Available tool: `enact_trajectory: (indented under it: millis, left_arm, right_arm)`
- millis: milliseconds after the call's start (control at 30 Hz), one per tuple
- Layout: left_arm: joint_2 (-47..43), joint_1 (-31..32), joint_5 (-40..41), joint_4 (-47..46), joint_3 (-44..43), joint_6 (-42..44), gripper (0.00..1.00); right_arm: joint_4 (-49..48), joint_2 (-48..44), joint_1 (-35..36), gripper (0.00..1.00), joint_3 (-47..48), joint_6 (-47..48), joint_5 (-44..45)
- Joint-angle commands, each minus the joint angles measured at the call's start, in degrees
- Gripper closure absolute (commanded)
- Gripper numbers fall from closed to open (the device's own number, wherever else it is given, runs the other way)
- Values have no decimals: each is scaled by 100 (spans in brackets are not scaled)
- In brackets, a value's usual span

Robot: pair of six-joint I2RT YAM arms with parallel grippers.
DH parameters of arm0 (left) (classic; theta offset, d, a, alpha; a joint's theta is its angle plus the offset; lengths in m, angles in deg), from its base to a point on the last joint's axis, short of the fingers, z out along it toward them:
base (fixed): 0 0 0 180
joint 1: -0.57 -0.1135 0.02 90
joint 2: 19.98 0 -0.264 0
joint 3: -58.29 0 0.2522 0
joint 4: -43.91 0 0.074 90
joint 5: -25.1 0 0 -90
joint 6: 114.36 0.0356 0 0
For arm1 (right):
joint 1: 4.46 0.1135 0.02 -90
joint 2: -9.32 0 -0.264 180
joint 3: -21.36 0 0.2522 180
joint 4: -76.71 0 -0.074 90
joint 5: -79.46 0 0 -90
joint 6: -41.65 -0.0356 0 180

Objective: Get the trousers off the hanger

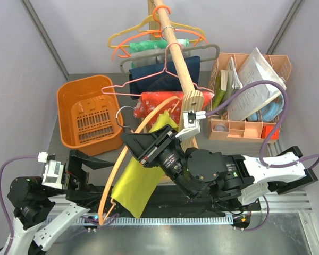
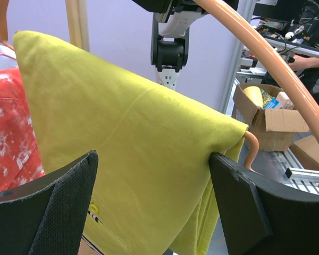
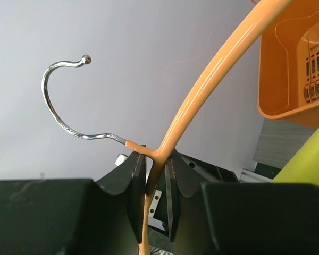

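The light-orange hanger [image 1: 112, 178] hangs tilted in the air in front of the rack, its metal hook [image 3: 64, 101] free. My right gripper [image 3: 155, 175] is shut on the hanger's neck just below the hook, also seen from above [image 1: 135, 143]. The yellow-green trousers [image 1: 132, 186] are draped over the hanger's lower bar and hang down. In the left wrist view the trousers [image 2: 138, 143] fill the space between my left gripper's [image 2: 154, 204] wide-open fingers [image 2: 58, 212]; the right finger's edge is at the fold beside the hanger's end [image 2: 250, 146]. From above, the left gripper [image 1: 95, 172] sits just left of the cloth.
An orange basket [image 1: 87, 117] lies at the left rear. A wooden rod [image 1: 178, 58] carries other hangers, a navy garment [image 1: 159, 74] and a red patterned cloth [image 1: 159, 101]. A peach organizer [image 1: 250, 114] with papers stands at the right. A cardboard box [image 2: 266, 119] lies beyond the table.
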Motion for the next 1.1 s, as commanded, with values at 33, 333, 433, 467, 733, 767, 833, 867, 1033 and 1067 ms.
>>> enact_trajectory:
  millis: [33,333,433,467,733,767,833,867,1033,1067]
  left_arm:
    - [264,-25,-18,-285,92,57,17]
    - [274,-34,43,-206,179,303,30]
    - [335,-34,228,-135,206,417,27]
    - [379,-34,237,-118,206,478,26]
    - [590,-34,501,-144,180,760,15]
    - [608,-34,518,-205,179,751,15]
    - [652,-34,641,-293,188,699,16]
    - [678,-34,763,-363,214,690,18]
    - [652,-43,1073,-732,355,585,48]
    - [608,-34,1011,-820,390,575,49]
  right_arm:
    - [-1410,-413,15,99,81,-124,124]
    - [-1885,-360,24,99,98,86,63]
    - [-1920,-281,15,99,168,95,19]
    - [-1946,-264,15,99,194,113,10]
    - [-2245,-167,15,99,168,157,27]
    - [-2271,-149,24,99,177,148,27]
    - [-2350,-105,15,99,186,139,36]
    - [-2386,-97,15,99,186,148,45]
    - [-2517,-88,15,99,55,34,98]
    - [-2535,-96,15,99,19,25,141]
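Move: To the right of the left hand, the yellow trousers' middle is some 10 cm away, about 4 cm farther out and level with it; the hanger's lower end lies 6 cm back and 2 cm right, at about its height. The held hanger neck is roughly 4 cm ahead, 6 cm right and 13 cm up, the red trousers 17 cm ahead and 18 cm right, level. From the right hand, the yellow trousers hang about 12 cm below and 4 cm to the right, neither ahead nor back. Reaching forward about 5 cm and drifting some 2 cm right and slightly down, the left hand brings its fingers around the hanging edge of the yellow trousers. They narrow a little, reopen, then close to roughly half open at the end. The right hand keeps its pinch on the hanger neck, lifting it about 2 cm and rolling it some 5 degrees, its left side rising. ##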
